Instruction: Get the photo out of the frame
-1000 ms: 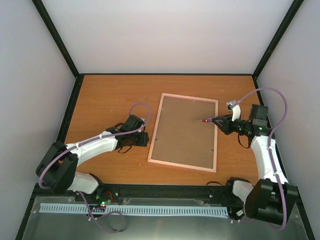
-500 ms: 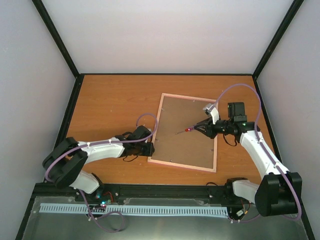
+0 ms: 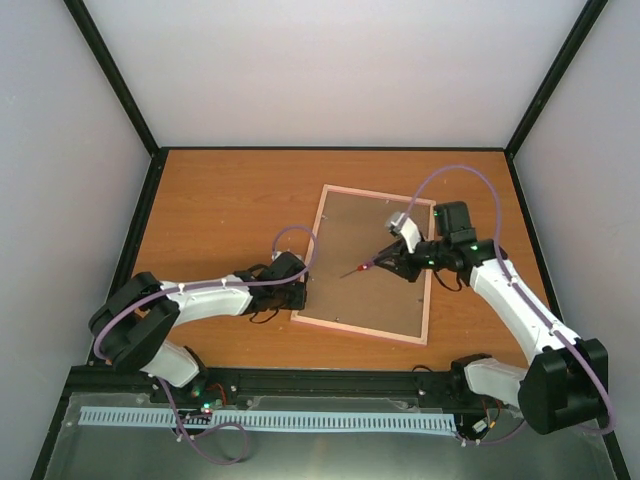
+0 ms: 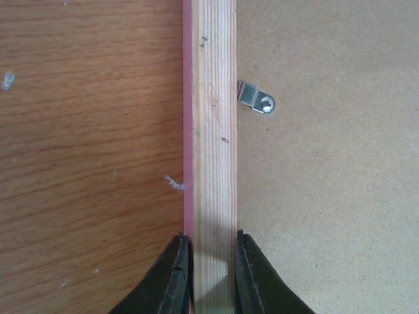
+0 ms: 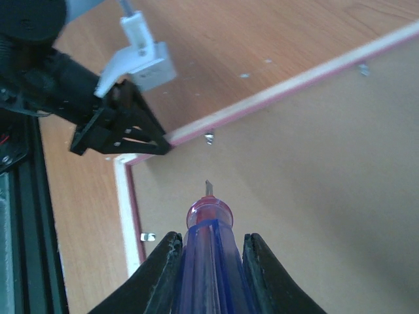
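Note:
The frame (image 3: pixel 428 280) lies face down on the table, its brown hardboard back (image 3: pixel 372 295) up. The photo is hidden beneath that back. My left gripper (image 3: pixel 298 295) is at the frame's left rail near the lower-left corner. In the left wrist view its jaws (image 4: pixel 211 245) press both sides of the pale wood rail (image 4: pixel 213 131). My right gripper (image 3: pixel 392 262) hovers over the back panel, shut on a purple-handled screwdriver (image 5: pixel 208 226). The screwdriver's tip points toward the left rail (image 5: pixel 294 85) and the left gripper (image 5: pixel 124 127).
Small metal clips (image 4: pixel 256 99) hold the back panel along the rails; others show in the right wrist view (image 5: pixel 209 137) (image 5: pixel 148 237). Bare orange table (image 3: pixel 220 210) surrounds the frame. Black enclosure posts and white walls (image 3: pixel 330 70) ring the table.
My left arm has reached right to the frame's left rail and its jaws have closed on it. The right arm has carried the screwdriver leftward over the back panel.

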Available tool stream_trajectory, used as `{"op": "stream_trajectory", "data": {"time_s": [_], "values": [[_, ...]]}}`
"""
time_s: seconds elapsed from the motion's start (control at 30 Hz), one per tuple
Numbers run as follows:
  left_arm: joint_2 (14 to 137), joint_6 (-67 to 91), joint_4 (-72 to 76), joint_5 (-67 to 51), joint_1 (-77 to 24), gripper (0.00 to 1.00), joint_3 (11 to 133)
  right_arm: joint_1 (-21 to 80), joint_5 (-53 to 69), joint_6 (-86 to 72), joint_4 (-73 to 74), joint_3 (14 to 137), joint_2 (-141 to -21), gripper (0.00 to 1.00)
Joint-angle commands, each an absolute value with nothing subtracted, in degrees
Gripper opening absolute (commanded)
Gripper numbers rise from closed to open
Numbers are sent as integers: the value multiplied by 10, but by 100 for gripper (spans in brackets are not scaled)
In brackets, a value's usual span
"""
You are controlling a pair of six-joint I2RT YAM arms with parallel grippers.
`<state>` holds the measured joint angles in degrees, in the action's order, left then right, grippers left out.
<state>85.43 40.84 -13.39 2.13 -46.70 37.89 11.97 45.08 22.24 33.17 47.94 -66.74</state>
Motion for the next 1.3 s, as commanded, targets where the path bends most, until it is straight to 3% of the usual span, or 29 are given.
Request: {"op": "stream_trajectory", "data": {"time_s": [0.0,0.23,0.63,1.27], "values": [[839,405,-137,23,-478,5,345,204,400,242,341,529,-679,3],[802,425,-110,21,-478,1,302,297,371,233,353,595,-780,3],[787,432,-70,6,-478,1,281,312,375,187,337,688,-908,3],[781,434,-59,3,-478,1,267,329,357,135,306,694,-943,3]]}}
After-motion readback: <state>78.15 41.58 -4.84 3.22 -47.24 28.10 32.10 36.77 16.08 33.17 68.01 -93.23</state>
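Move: Across the frame's back from the right hand, which holds the screwdriver, the metal tab on the left bar lies about 17 cm to the left, 3 cm ahead and 14 cm below. The near bar's tab is some 10 cm left and 7 cm back of that hand, the frame's near-left corner 20 cm left and 7 cm back, both equally low. For the left hand, pinching the left bar, the left tab is about 5 cm ahead and 2 cm right, level with it. Swinging about 12 cm left with a slight rise first, then sinking to end some 3 cm lower, the right hand brings the screwdriver tip to just beside the left bar's tab, easing a little forward and tipping the driver steeper. Meanwhile the left hand keeps its pinch on the bar, drags the frame under 2 cm left and back, then holds still. ##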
